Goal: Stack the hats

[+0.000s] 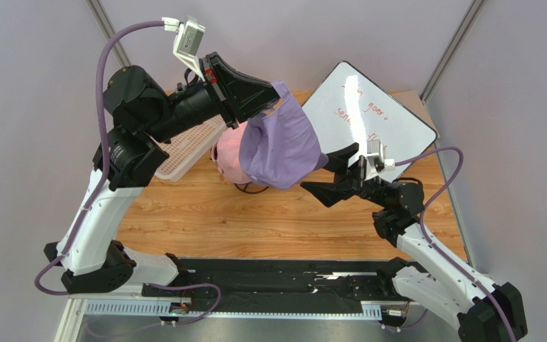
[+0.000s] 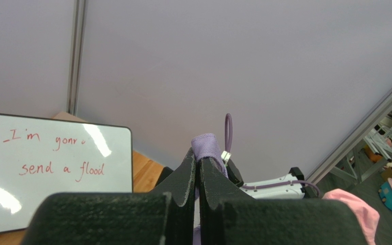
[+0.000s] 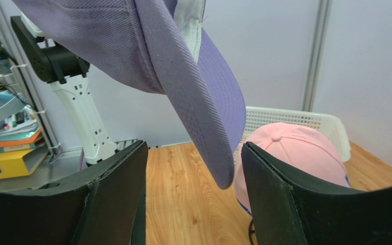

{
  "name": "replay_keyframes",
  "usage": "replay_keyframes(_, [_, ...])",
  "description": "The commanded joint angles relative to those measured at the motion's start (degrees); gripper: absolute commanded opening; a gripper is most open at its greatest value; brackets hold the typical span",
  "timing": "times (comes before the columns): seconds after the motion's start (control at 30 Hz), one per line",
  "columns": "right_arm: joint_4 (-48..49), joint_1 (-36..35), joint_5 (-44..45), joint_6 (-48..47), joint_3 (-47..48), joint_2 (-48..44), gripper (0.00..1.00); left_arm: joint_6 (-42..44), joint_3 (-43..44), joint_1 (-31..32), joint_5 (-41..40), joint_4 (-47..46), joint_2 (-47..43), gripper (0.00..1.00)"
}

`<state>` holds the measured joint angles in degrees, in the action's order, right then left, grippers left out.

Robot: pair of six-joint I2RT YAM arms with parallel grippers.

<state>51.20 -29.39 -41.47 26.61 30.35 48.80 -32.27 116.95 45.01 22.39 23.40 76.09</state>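
A lavender hat (image 1: 283, 146) hangs in the air from my left gripper (image 1: 273, 100), which is shut on a fold of its fabric (image 2: 206, 145). It hangs just over a light pink hat (image 1: 228, 160) that tops the pile on the table. A sliver of blue shows under the pink hat (image 3: 290, 148). My right gripper (image 1: 330, 173) is open beside the lavender hat's right side. In the right wrist view the lavender brim (image 3: 203, 127) dips between its fingers (image 3: 121, 184) without touching either.
A white mesh basket (image 1: 187, 149) lies behind and left of the pile. A whiteboard (image 1: 369, 114) with red writing leans at the back right. Black wire (image 1: 251, 189) of a stand shows under the hats on the wooden table (image 1: 255, 221).
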Motion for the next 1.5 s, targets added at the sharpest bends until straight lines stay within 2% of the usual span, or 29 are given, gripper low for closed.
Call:
replay_keyframes(0.0, [3.56, -2.08, -2.56, -0.07, 3.66, 1.48, 0.70, 0.02, 2.41, 0.43, -0.42, -1.34, -0.60, 0.00])
replay_keyframes(0.07, [3.56, -2.52, -2.30, -0.42, 3.75, 1.65, 0.66, -0.07, 2.24, 0.51, -0.24, -1.43, -0.68, 0.00])
replay_keyframes(0.1, [3.56, -2.43, -1.69, -0.42, 3.67, 1.48, 0.58, 0.02, 2.06, 0.51, -0.42, -1.43, -0.86, 0.00])
replay_keyframes(0.17, [3.47, -2.52, -0.89, -0.68, 3.40, 0.87, 0.49, 0.10, 1.01, 0.51, -0.86, -1.51, -1.65, 0.00])
replay_keyframes(0.23, [1.89, -2.52, -0.45, -0.94, 3.92, 0.51, 0.35, 0.63, -0.05, 0.51, -1.82, -1.95, -2.79, 0.00])
replay_keyframes(0.27, [1.10, -2.52, -0.28, -1.38, 4.10, 0.34, 0.28, 0.89, -1.10, 0.51, -2.44, -2.04, -3.32, 0.00])
replay_keyframes(0.3, [-1.17, -2.43, 0.25, -1.82, 4.37, 0.25, 0.01, 1.42, -1.63, 0.51, -3.92, -2.13, -4.19, 0.00])
replay_keyframes(0.37, [-4.07, -2.52, 1.74, -2.26, 4.54, -0.10, 0.00, 3.43, -3.47, 0.51, -6.03, -1.69, -5.34, 0.00])
replay_keyframes(0.43, [-6.01, -2.52, 3.59, -2.09, 4.72, -0.28, 0.00, 6.33, -5.14, 0.51, -11.82, -0.03, -7.27, 0.00])
replay_keyframes(0.6, [-22.08, -2.43, 4.48, -1.30, 11.04, 0.16, 0.00, 12.57, -14.98, 0.08, -27.45, 1.56, -13.15, 0.00])
replay_keyframes(0.7, [-29.91, -2.17, 1.76, 0.36, 14.99, 1.47, 0.00, 12.85, -21.30, -2.12, -29.94, 1.13, -16.75, 0.00])
replay_keyframes(0.87, [-36.34, 2.48, -4.92, 7.30, 19.13, 5.42, 0.00, 12.50, -32.20, -10.02, -32.14, 0.33, -19.58, 0.00])
replay_keyframes(1.03, [-37.92, 6.97, -17.92, 14.78, 25.44, 14.10, 0.00, 12.23, -38.01, -15.38, -31.45, -0.28, -19.67, 0.00])
replay_keyframes(1.1, [-41.69, 7.41, -22.22, 15.84, 28.26, 17.20, 0.00, 12.14, -38.81, -16.88, -30.39, -0.55, -19.06, 0.00])
replay_keyframes(1.3, [-46.45, 9.52, -26.02, 17.68, 33.90, 24.06, 0.00, 13.90, -42.32, -21.02, -31.53, -2.83, -17.04, 0.00])
replay_keyframes(1.47, [-44.52, 10.23, -29.01, 22.16, 34.60, 28.19, 0.00, 13.90, -43.20, -24.71, -31.27, -2.74, -14.14, 0.00])
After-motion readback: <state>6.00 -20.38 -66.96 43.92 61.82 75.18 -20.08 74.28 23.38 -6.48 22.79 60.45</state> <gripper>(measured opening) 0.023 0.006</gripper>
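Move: The left hand, holding the purple hat by its back strap, has the pink hat stack about 17 cm ahead, 7 cm to its left and 42 cm below; the basket lies some 30 cm ahead, 29 cm left and 55 cm down. The right hand is open around the purple hat's brim, whose middle is about 2 cm ahead, 4 cm left and 4 cm up; the pink stack is some 16 cm ahead, 17 cm left and 18 cm below it. Barely shifting, the right hand first shuts its fingers on the purple brim, then carries it forward about 5 cm and somewhat down, tipping some 50 degrees downward. Keeping its pinch on the strap, the left hand soon swoops down some 23 cm while going equally far forward and left, towards the pink stack, swinging counter-clockwise about 50 degrees. ##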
